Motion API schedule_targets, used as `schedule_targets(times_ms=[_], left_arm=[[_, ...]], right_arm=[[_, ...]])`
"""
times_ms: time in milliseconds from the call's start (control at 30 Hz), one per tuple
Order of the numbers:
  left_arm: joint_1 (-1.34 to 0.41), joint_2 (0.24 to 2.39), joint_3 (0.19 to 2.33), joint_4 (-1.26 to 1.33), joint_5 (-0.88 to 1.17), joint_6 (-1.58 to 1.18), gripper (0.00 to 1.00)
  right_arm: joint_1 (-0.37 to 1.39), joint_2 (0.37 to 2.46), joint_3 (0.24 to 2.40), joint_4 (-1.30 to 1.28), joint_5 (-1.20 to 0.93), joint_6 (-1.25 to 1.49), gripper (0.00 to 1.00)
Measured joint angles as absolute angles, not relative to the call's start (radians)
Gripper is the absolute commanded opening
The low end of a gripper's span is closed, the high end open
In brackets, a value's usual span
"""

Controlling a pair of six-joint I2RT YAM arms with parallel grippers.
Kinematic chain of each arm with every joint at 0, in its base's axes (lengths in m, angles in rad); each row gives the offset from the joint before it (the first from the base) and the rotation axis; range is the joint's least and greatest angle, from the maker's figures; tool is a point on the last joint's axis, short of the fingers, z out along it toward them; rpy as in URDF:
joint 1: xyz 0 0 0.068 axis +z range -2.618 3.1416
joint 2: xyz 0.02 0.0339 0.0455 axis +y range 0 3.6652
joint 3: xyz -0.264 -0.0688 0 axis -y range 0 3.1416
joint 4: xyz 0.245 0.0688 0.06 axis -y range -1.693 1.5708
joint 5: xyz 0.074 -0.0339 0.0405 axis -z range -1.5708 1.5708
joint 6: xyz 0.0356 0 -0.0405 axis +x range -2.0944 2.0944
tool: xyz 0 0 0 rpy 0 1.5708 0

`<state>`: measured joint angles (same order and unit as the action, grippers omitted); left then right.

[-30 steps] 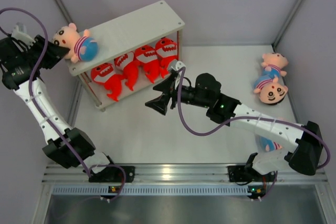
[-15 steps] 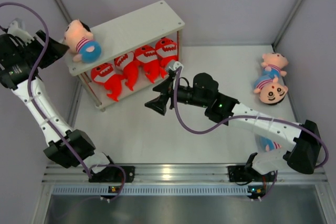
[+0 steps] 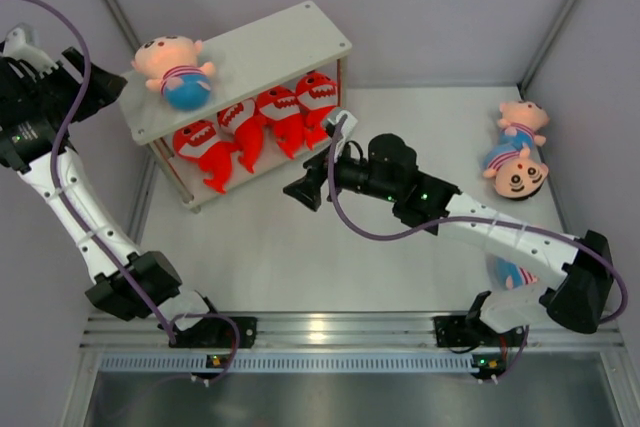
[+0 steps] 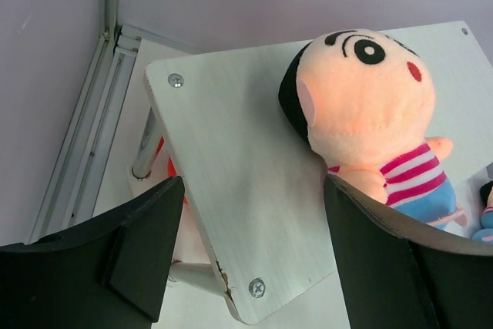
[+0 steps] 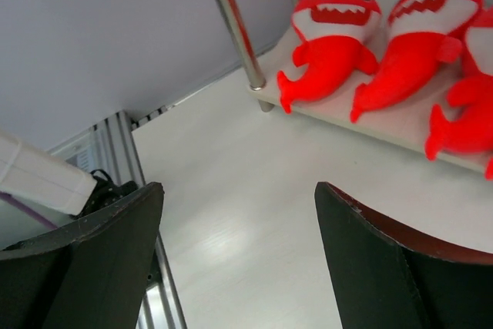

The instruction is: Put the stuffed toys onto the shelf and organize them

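The white two-tier shelf [image 3: 270, 47] stands at the back left. A boy doll [image 3: 175, 72] lies face up on the left end of its top board, free of any grip. Several red sharks [image 3: 262, 119] lie in a row on the lower board. My left gripper [image 3: 108, 82] is open just off the shelf's left end. In the left wrist view its fingers straddle the board's corner [image 4: 246, 190], and the doll [image 4: 370, 113] lies past my right finger. My right gripper [image 3: 310, 175] hangs open and empty over the table before the shelf, facing the sharks [image 5: 331, 44].
Two more boy dolls [image 3: 520, 152] lie on the table at the far right, close to the right wall. A further one [image 3: 510, 272] shows partly under my right forearm. A thin metal shelf leg [image 5: 235, 28] stands ahead of my right gripper.
My left gripper opened and let go of the boy doll, which rolled onto its back on the top board. The gripper drew back to the left. My right gripper moved slightly toward the shelf.
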<state>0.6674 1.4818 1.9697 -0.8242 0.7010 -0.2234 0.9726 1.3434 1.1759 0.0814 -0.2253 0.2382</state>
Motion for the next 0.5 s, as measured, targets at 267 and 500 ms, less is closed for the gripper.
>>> schedule_targets(times_ms=[267,500], left_arm=[[0.668,1.459,1.966,-0.826,0.697,-0.177,0.81],[0.668,1.35,1.911,-0.831,0.694,-0.13,0.82]], right_arm=[[0.609,1.174,1.087,-0.15,-0.097,0.388,0.81],[0.125,0.997,1.02,-0.378,0.027,0.422,0.84]])
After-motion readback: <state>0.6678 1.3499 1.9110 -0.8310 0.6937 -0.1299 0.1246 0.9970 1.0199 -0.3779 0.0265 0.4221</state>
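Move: The right hand is well off to the left of the dolls it heads for: the near striped doll lies about 46 cm to its right, 18 cm ahead and 26 cm below. The far striped doll lies about 9 cm beyond that and 2 cm farther right; the front doll is 48 cm right and 6 cm back. From the left hand, the shelf doll is roughly 9 cm ahead, 11 cm right and 6 cm lower. Right hand sweeps open some 35 cm right, 12 forward, towards the far-right dolls; left backs off the shelf doll. ##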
